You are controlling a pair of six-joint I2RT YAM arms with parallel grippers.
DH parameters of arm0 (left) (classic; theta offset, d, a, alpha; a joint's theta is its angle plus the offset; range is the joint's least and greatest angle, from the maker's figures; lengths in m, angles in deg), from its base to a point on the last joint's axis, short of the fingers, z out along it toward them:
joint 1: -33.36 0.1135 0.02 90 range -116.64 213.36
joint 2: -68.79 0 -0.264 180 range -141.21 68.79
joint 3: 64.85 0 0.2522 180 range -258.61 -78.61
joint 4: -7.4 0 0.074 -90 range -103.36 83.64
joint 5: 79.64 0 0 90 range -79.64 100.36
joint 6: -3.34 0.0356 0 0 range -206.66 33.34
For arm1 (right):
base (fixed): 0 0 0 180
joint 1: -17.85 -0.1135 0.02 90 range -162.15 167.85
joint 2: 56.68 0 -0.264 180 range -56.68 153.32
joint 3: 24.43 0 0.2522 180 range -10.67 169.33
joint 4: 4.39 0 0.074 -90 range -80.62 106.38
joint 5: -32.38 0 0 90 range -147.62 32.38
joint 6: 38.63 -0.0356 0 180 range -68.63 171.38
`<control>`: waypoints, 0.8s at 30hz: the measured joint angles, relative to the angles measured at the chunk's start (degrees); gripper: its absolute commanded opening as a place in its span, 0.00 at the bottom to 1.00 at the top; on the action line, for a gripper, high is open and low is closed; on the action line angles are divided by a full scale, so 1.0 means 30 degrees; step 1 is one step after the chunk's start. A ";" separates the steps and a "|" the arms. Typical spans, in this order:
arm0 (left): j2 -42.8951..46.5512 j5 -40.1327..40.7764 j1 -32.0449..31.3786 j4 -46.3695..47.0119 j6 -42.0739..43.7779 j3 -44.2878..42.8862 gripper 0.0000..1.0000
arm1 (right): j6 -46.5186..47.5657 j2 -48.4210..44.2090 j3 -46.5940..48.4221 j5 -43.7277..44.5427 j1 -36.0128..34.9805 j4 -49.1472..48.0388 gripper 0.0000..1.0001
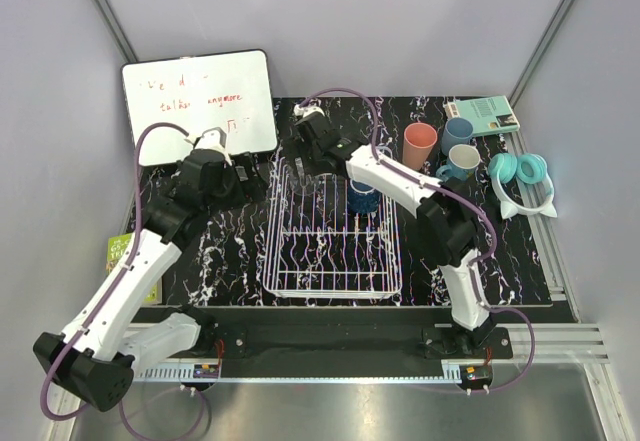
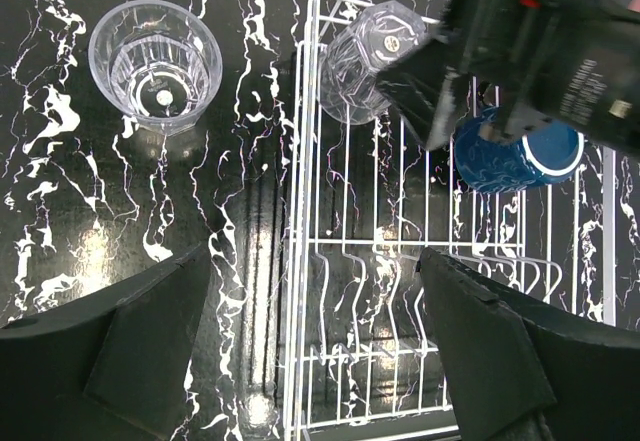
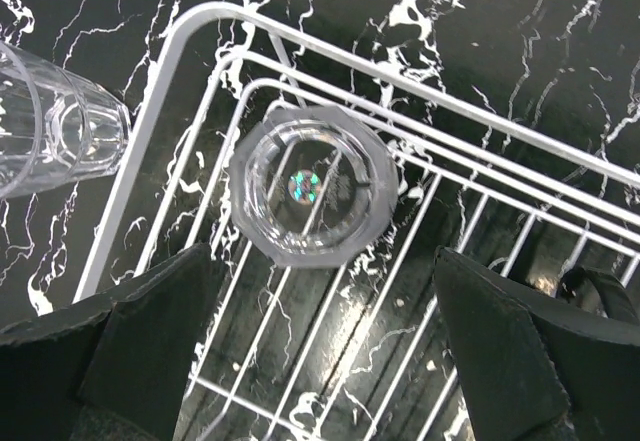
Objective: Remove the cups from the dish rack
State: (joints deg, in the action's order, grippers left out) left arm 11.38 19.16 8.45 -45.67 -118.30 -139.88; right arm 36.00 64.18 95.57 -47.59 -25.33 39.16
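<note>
The white wire dish rack [image 1: 333, 283] sits mid-table. It holds a clear glass [image 3: 313, 186] at its far left corner and a dark navy mug [image 1: 362, 197] upside down. My right gripper [image 3: 320, 351] hovers open just above that glass, which also shows in the left wrist view [image 2: 365, 56] beside the navy mug [image 2: 515, 156]. My left gripper [image 2: 315, 341] is open and empty over the rack's left rim [image 2: 297, 261]. A second clear glass [image 2: 155, 61] stands upright on the table left of the rack. A salmon tumbler [image 1: 420, 144] and two light blue mugs [image 1: 458, 131] [image 1: 462, 162] stand at the far right.
A whiteboard [image 1: 200, 96] leans at the far left. Teal headphones [image 1: 521, 175] lie at the right edge, a teal box [image 1: 490, 115] behind the mugs. A green item [image 1: 118, 251] lies off the mat's left edge. My right gripper [image 1: 305, 161] and left gripper [image 1: 248, 183] are close together.
</note>
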 measured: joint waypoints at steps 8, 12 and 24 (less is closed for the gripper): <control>0.0109 0.0022 0.0000 0.0321 -0.0066 0.0736 0.89 | 0.0401 0.1661 0.2164 0.0306 -0.0255 0.0255 0.99; 0.0102 0.0022 0.0000 0.0539 -0.0138 0.1035 0.90 | 0.0721 0.2659 0.3162 0.0729 -0.0291 0.0561 0.99; 0.0109 0.0007 0.0000 0.0882 -0.0423 0.1778 0.89 | 0.1013 0.4656 0.3687 0.1086 -0.0313 0.1326 0.07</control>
State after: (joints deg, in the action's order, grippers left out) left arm 11.71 19.18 8.45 -43.02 -119.57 -134.55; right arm 39.04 78.15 106.63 -44.34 -26.27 43.13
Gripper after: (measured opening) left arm 0.897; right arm 0.640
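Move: The last clear glass, upside down in the rack's far left corner, lies some 8 cm below the right hand, about 2 cm ahead and 2 cm to its left. The dark blue mug stands about 12 cm to that hand's right and 3 cm back, about 8 cm lower; the unloaded glass is roughly 14 cm to its left, 1 cm back and 10 cm lower. From the left hand, the rack glass lies about 16 cm ahead, 11 cm to the right and 17 cm below. The right fingers close from wide open onto the two sides of the rack glass and begin to pinch it. Before that, the right hand eases about 2 cm forward and left over the glass, then drops some 6 cm around it, rolling slightly. The empty left hand, still open, just sinks about 3 cm. ##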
